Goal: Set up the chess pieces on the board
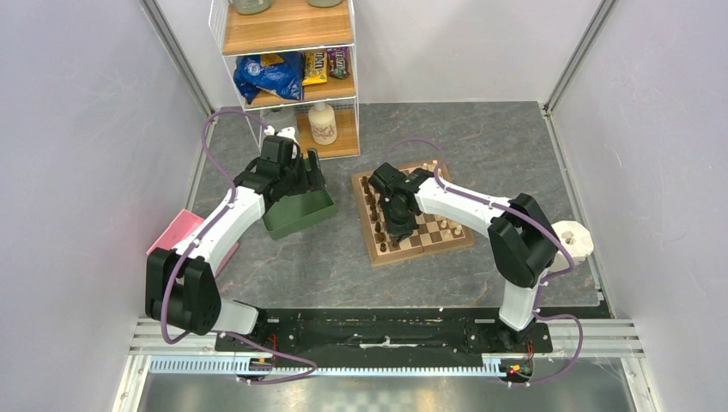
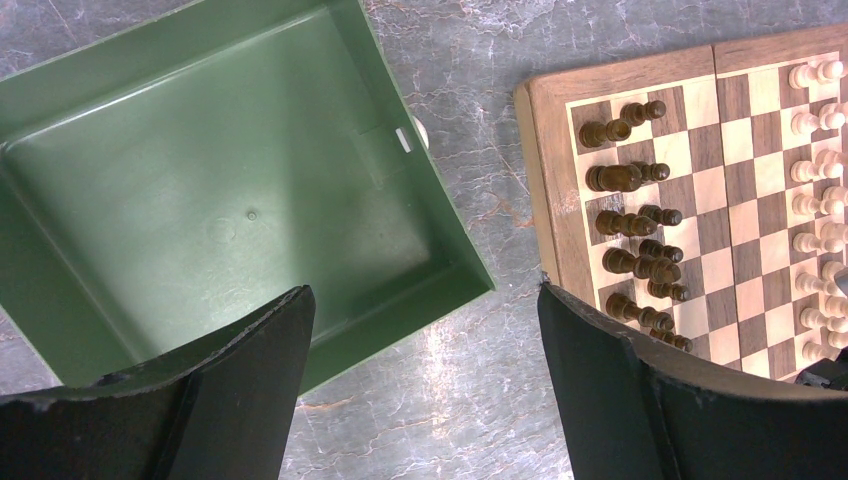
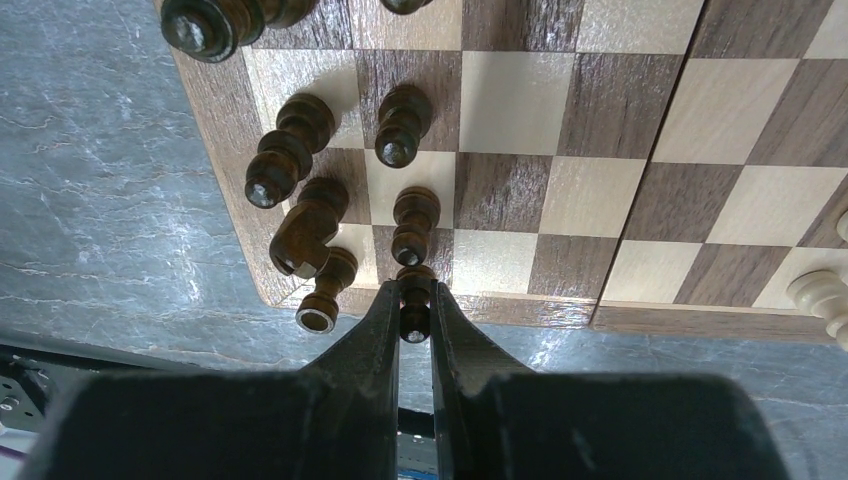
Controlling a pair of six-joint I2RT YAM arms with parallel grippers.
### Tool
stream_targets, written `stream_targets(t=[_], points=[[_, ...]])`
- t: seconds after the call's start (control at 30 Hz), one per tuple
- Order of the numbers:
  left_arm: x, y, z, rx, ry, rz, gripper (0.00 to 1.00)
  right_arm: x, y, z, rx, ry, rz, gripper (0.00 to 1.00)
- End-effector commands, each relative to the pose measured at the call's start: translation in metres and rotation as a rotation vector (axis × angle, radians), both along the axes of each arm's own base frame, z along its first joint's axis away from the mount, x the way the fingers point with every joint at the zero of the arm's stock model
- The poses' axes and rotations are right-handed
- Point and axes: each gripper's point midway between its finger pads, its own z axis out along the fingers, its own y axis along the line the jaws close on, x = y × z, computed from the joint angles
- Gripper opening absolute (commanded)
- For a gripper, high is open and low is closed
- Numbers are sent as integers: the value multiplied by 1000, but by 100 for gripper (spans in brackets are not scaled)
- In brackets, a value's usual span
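The board [image 1: 379, 254] lies right of centre on the grey table. Dark chess pieces [image 2: 630, 225] stand in two rows along its left side, and cream chess pieces [image 2: 815, 180] line its right side. My right gripper [image 3: 415, 290] is shut on a dark pawn [image 3: 414, 320] at the board's near left corner, beside a dark knight [image 3: 305, 235] and other dark pieces [image 3: 290, 150]. In the top view the right gripper [image 1: 397, 230] points down over that corner. My left gripper [image 2: 425, 290] hangs open and holds nothing, over the near right corner of an empty green tray [image 2: 220, 190].
The green tray [image 1: 296, 215] sits left of the board. A wire shelf [image 1: 292, 51] with snack bags and a bottle [image 1: 323, 123] stands at the back. A pink object [image 1: 176, 232] lies at the left wall, and a white roll [image 1: 573, 239] sits near the right wall.
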Motion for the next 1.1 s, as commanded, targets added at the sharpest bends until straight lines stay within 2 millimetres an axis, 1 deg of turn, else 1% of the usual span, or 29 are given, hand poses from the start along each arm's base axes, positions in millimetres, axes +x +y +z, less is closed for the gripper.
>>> stream_targets(t=[0.0, 0.27, 0.43, 0.5, 0.67, 0.73, 0.8, 0.83, 0.93, 1.0, 1.07], points=[[8, -3, 11, -36, -33, 12, 89, -3, 4, 1, 4, 15, 5, 14], [8, -4, 10, -36, -30, 11, 89, -4, 5, -3, -1, 25, 13, 16], [8, -4, 11, -35, -32, 11, 89, -5, 8, -4, 5, 36, 25, 21], [8, -4, 10, -35, -31, 12, 89, -5, 8, -3, 7, 33, 26, 24], [8, -4, 10, -37, -30, 12, 89, -1, 7, 6, 7, 8, 27, 32], [9, -4, 11, -37, -32, 11, 89, 2, 3, 13, -6, -16, 23, 34], [9, -4, 10, -37, -31, 12, 89, 7, -1, 25, -17, -55, 23, 38], [8, -4, 10, -37, -31, 12, 89, 11, -4, 31, -25, -80, 19, 41], [9, -4, 11, -37, -34, 15, 89, 23, -12, 56, -27, -162, 6, 48], [9, -3, 11, -37, -35, 16, 89, 35, -24, 72, -33, -223, -24, 54], [9, -2, 13, -35, -41, 20, 91, 48, -41, 86, -45, -278, -76, 61]])
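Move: The right hand already holds a dark pawn just above its square on the board's near edge: that square lies about 1 cm back, 0 to the side and some 4 cm below the hand point. Another dark pawn stands 2 cm ahead and about 1 cm left, the knight 2 cm ahead and 4 cm left, the rook 1 cm back and 3 cm left. From the left hand the square is roughly 14 cm back, 19 cm right and 13 cm below. Ease the right gripper down about 1 cm and slightly back, keeping the dark pawn pinched at first, to set it on the near-edge square beside the rook. Open the fingers to roughly half to let go of it, then lift away about 4 cm, drifting forward some 2 cm and a little right over the board. ##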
